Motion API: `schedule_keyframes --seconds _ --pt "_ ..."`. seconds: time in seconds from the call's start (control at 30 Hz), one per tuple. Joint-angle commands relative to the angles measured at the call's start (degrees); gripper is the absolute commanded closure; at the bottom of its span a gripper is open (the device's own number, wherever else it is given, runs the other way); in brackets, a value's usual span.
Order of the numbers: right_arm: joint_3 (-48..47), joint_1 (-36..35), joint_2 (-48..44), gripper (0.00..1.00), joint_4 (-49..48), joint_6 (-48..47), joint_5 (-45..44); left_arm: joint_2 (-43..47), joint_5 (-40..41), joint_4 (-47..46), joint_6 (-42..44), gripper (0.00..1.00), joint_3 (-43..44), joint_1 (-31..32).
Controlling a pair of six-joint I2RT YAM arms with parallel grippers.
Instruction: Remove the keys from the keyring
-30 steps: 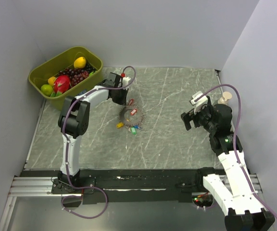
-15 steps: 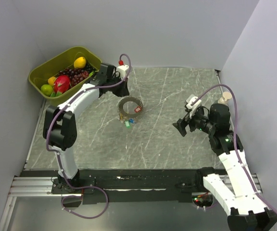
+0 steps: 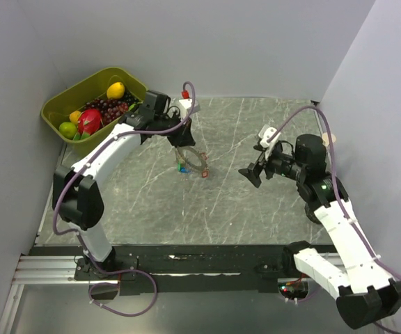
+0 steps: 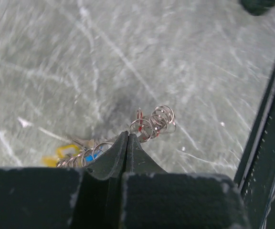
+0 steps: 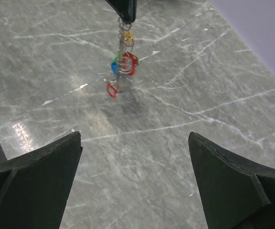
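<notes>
My left gripper point(image 3: 184, 141) is shut on the top of the keyring point(image 3: 194, 161), a loop of silvery rings that hangs down from its fingertips over the table. In the left wrist view the jaws point(image 4: 128, 135) meet tightly, with the keyring point(image 4: 153, 122) coiled just beyond them. Small keys dangle along it: a yellow key point(image 5: 128, 36), a blue and green pair point(image 5: 114, 67), and red keys point(image 5: 130, 62). My right gripper point(image 3: 253, 173) stands wide open to the right of the keyring, facing it, with nothing between its fingers point(image 5: 133, 138).
A green basket point(image 3: 51, 115) with colourful fruit stands at the back left corner, behind my left arm. A black rail point(image 3: 207, 254) runs along the table's near edge. Grey walls close in the back and right side.
My left gripper has lifted the keyring off the table and carried it slightly right. The right arm has swung left toward the keyring, its jaws still wide.
</notes>
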State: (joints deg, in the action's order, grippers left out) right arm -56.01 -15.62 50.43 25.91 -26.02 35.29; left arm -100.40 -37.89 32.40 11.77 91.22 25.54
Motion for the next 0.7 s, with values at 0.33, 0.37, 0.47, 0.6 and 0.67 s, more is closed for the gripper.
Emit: schedule_keyframes --seconds 0.33,0.37,0.47,0.6,0.67 --pt "0.4 -6.3 4.2 0.17 -12.9 0.2 1.3 7.9 -16.9 5.7 8.1 0.99 2.6 2.7" --pt "0.5 -6.8 4.6 0.18 -13.3 0.3 1.0 7.9 -17.3 5.7 8.4 0.99 2.2 2.8" --pt "0.5 -9.6 6.9 0.21 -13.8 -0.1 -1.0 8.1 -19.8 6.4 9.0 0.99 1.9 3.0" --pt "0.8 -12.4 9.3 0.28 -15.4 0.9 -2.9 7.9 -23.2 6.2 8.3 0.99 2.0 3.2" --pt "1.9 -13.5 10.1 0.30 -17.9 1.6 -4.2 8.0 -24.5 5.0 7.1 0.99 1.4 3.4"
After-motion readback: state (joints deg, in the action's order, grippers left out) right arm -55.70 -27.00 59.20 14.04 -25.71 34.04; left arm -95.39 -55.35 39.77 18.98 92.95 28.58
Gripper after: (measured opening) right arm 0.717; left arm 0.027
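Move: Pinched by its rim in the left fingers, the keyring hangs with its middle about 5 cm below them, 1 cm back and 1 cm right; its red-tagged keys are about 9 cm down, 3 cm back and 4 cm right. The right gripper waits roughly 18 cm right, 11 cm back and 7 cm higher. From the right hand, the keyring's middle lies about 17 cm left, 9 cm ahead and 12 cm lower, the red-tagged keys 14 cm left, 8 cm ahead and 16 cm lower. Drawing the hanging keyring back about 8 cm and up some 5 cm, most of the rise coming early, the left hand keeps its pinch on the rim and swivels clockwise about 20 degrees. Meanwhile the right hand slides about 7 cm left towards the keyring, turning slightly counter-clockwise, its wide-open fingers closing by roughly a quarter, with no touch visible yet. ##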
